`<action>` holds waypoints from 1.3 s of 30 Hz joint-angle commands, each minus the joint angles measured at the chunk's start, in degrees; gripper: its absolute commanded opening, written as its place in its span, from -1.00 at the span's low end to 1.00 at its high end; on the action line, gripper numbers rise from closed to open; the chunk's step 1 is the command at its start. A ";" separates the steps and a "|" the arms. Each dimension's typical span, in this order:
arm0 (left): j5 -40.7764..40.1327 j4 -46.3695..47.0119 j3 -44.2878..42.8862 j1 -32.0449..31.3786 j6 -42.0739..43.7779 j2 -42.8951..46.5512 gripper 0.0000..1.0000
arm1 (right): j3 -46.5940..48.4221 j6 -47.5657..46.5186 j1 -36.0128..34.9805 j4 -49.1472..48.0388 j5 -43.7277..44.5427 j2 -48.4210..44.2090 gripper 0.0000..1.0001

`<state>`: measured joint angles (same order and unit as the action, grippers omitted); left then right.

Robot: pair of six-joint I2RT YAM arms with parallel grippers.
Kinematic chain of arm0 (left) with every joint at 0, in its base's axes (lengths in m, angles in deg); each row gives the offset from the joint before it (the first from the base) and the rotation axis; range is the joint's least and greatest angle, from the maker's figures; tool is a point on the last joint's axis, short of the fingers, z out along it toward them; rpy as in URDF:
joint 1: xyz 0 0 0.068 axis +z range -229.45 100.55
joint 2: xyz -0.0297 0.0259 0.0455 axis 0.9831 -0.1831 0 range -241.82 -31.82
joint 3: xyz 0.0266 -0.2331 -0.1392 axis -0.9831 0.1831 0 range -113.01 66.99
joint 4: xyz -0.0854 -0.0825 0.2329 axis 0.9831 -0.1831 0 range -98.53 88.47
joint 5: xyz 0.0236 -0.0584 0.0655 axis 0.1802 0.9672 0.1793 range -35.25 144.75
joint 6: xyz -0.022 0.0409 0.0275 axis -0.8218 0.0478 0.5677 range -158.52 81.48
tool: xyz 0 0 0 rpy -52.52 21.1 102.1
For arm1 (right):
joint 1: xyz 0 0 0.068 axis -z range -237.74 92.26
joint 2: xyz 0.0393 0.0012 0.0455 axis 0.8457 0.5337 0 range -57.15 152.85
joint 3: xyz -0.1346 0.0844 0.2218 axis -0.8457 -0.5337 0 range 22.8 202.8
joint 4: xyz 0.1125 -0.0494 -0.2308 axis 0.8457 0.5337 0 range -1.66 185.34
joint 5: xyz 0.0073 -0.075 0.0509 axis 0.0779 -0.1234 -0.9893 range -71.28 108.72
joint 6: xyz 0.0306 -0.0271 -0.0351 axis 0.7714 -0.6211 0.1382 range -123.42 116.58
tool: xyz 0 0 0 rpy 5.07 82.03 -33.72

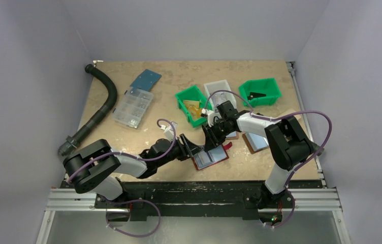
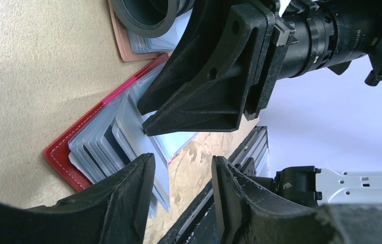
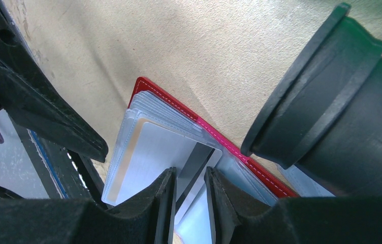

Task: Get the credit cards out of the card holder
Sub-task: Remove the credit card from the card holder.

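Observation:
The dark red card holder (image 1: 214, 158) lies open near the table's front edge, its pale blue-grey pockets fanned out (image 2: 97, 147). In the right wrist view, one of the credit cards (image 3: 153, 147), pale with a dark stripe, sticks part way out of a pocket inside the red cover (image 3: 143, 86). My right gripper (image 3: 189, 175) stands over that card with its jaws narrowly parted, and the card's face shows in the gap. From the left, my left gripper (image 2: 181, 168) is open at the holder's near edge, one finger over the pockets and nothing between its fingers. Both grippers (image 1: 195, 151) (image 1: 213, 142) meet over the holder.
Two brown folders (image 1: 255, 142) (image 1: 232, 134) lie just right of and behind the holder. Further back stand two green bins (image 1: 194, 104) (image 1: 260, 91) and a white bin (image 1: 218, 91). A clear organiser box (image 1: 133, 107), a blue plate (image 1: 146, 80) and a black hose (image 1: 102, 101) occupy the left.

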<state>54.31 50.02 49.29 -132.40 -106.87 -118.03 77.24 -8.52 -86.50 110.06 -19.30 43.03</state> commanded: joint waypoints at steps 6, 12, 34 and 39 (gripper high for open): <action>0.18 3.90 -0.76 -0.14 -0.39 -0.33 -0.04 | 1.46 -0.26 0.01 -0.57 2.25 1.42 -0.29; 1.50 4.20 -0.87 -0.14 -1.24 -2.65 -0.04 | 1.46 -0.26 0.01 -0.55 2.34 1.39 -0.29; 2.54 -1.29 -6.19 -0.14 -1.45 -8.06 -0.10 | 1.55 -0.24 0.01 -0.38 2.05 1.26 -0.27; 1.07 -5.88 -7.81 -0.05 0.79 -8.69 -1.00 | 2.71 -2.25 0.44 1.18 -1.06 -0.07 -0.23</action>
<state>55.88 46.00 44.00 -132.33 -107.90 -126.62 77.56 -8.65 -86.32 110.47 -19.37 43.10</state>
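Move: The left hand hovers just over the near-left part of the open red card holder. The card sleeve it goes for lies about 4 cm below it, 2 cm to its right and 1 cm back. The holder's middle is some 4 cm right, 3 cm back and 5 cm below. The green tray with the yellow thing stands about 17 cm ahead and 2 cm left. From the right hand, already at the sleeve, the sleeve's middle is about 2 cm left, 2 cm back and 1 cm lower. Downwards, slowly at first and quickest at the very end, the left hand sinks some 3.5 cm onto the raised card sleeve, edging a little over a centimetre right as its fingers dip some 5 to 10 degrees. Only at the last do its half-open fingers close, pinching the sleeve's free edge. The right hand stays put, its fingertips still against the sleeve. ##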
